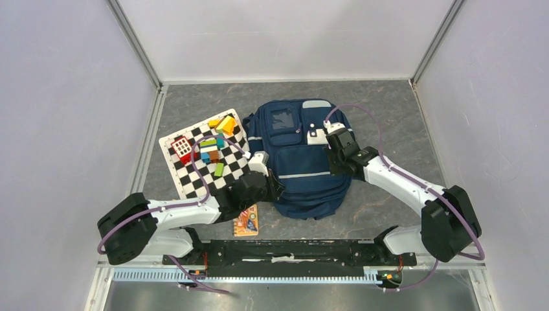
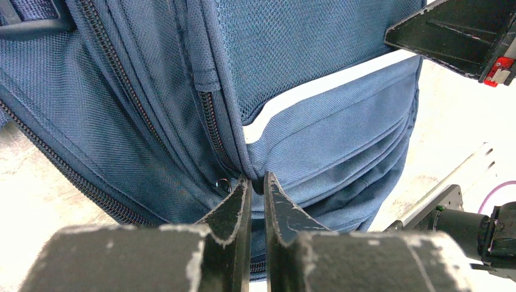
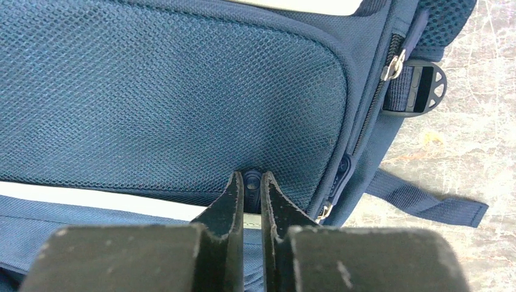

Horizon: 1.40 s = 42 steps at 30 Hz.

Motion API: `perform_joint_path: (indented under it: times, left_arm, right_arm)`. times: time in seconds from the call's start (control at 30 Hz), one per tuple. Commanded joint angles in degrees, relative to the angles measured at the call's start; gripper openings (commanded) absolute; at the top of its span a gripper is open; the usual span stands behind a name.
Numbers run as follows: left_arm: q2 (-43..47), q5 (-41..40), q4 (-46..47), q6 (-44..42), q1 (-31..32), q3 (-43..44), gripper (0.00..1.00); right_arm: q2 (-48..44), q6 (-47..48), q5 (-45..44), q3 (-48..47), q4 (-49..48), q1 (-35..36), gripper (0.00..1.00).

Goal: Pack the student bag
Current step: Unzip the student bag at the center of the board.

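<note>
The student bag (image 1: pixel 298 159), a navy-blue backpack, lies flat in the middle of the table with its front pockets facing up. My left gripper (image 1: pixel 270 183) is at the bag's lower left side. In the left wrist view it (image 2: pixel 256 181) is shut on a small dark piece of the bag (image 2: pixel 316 134) beside a zip end and a small metal ring (image 2: pixel 223 184). My right gripper (image 1: pixel 332 155) is at the bag's right side, below the white patch (image 1: pixel 316 137). In the right wrist view it (image 3: pixel 251 177) is shut on a navy zipper pull (image 3: pixel 251 180) at the lower edge of the mesh pocket (image 3: pixel 164 103).
A checkerboard mat (image 1: pixel 191 181) with several coloured blocks (image 1: pixel 223 123) lies left of the bag. A small orange booklet (image 1: pixel 246 221) sits near the front under the left arm. Grey walls enclose the table. A side strap (image 3: pixel 426 201) and buckle (image 3: pixel 420 88) trail right of the bag.
</note>
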<state>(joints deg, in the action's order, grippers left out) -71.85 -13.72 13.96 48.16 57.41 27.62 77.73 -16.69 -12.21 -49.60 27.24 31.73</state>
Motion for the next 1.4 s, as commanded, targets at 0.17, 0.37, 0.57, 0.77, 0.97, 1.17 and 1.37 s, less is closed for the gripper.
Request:
perform_joint_path:
  times: [0.17, 0.37, 0.57, 0.77, 0.97, 1.17, 1.37]
  left_arm:
    - [-1.19, 3.06, 0.63, -1.45, 1.84, 2.87, 0.02]
    - [-1.09, 3.13, 0.90, -1.74, 1.92, 2.96, 0.02]
    - [-0.75, 3.02, 1.66, -1.54, 1.91, 2.73, 0.02]
    - [-0.59, 3.23, 2.51, -1.40, 1.91, 2.56, 0.02]
    - [1.02, 2.64, 3.24, -1.83, 1.89, 1.77, 0.02]
    - [3.20, 2.28, 4.79, -3.02, 1.87, 0.20, 0.02]
    - [5.22, 2.74, 4.63, -4.83, 1.92, 0.10, 0.08]
  right_arm:
    - [-2.30, -4.72, 4.93, 3.02, -5.44, 1.37, 0.00]
    - [-0.38, -7.61, 2.58, 0.41, -7.52, 7.67, 0.00]
    - [3.68, -10.65, 1.33, -4.23, -10.74, 14.58, 0.00]
    - [9.22, -12.29, 1.44, -10.89, -13.50, 19.66, 0.00]
    - [12.52, -12.45, 1.85, -16.36, -15.82, 24.08, 0.00]
    - [12.74, -13.25, 3.37, -17.02, -19.73, 26.26, 0.00]
    - [10.68, -11.87, -1.52, -17.46, -16.64, 26.72, 0.03]
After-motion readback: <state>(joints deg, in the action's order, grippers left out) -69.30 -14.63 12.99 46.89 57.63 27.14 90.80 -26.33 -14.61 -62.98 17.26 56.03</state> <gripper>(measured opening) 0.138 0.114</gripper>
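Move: My right fingers are already shut on the zipper pull, just above the white stripe; the stripe's middle is about 9 cm left and 2 cm back. The zipper's left end is some 20 cm left and 3 cm back, roughly 2 cm higher, and the white face patch 12 cm ahead and 4 cm left. From my left hand, still pinching the pocket's edge, that zipper end lies about 3 cm ahead, straight in line. Keeping the pull pinched, I draw it with my right hand leftward along the pocket seam, about 19 cm towards my left fingers, slow at first, then quick, easing off at the end. The hand rises some 3 cm, drifts slightly back and turns counter-clockwise about 15 degrees with its left side tipping up. My left hand holds the fabric edge in place, lifting scarcely 1 cm at the end. ##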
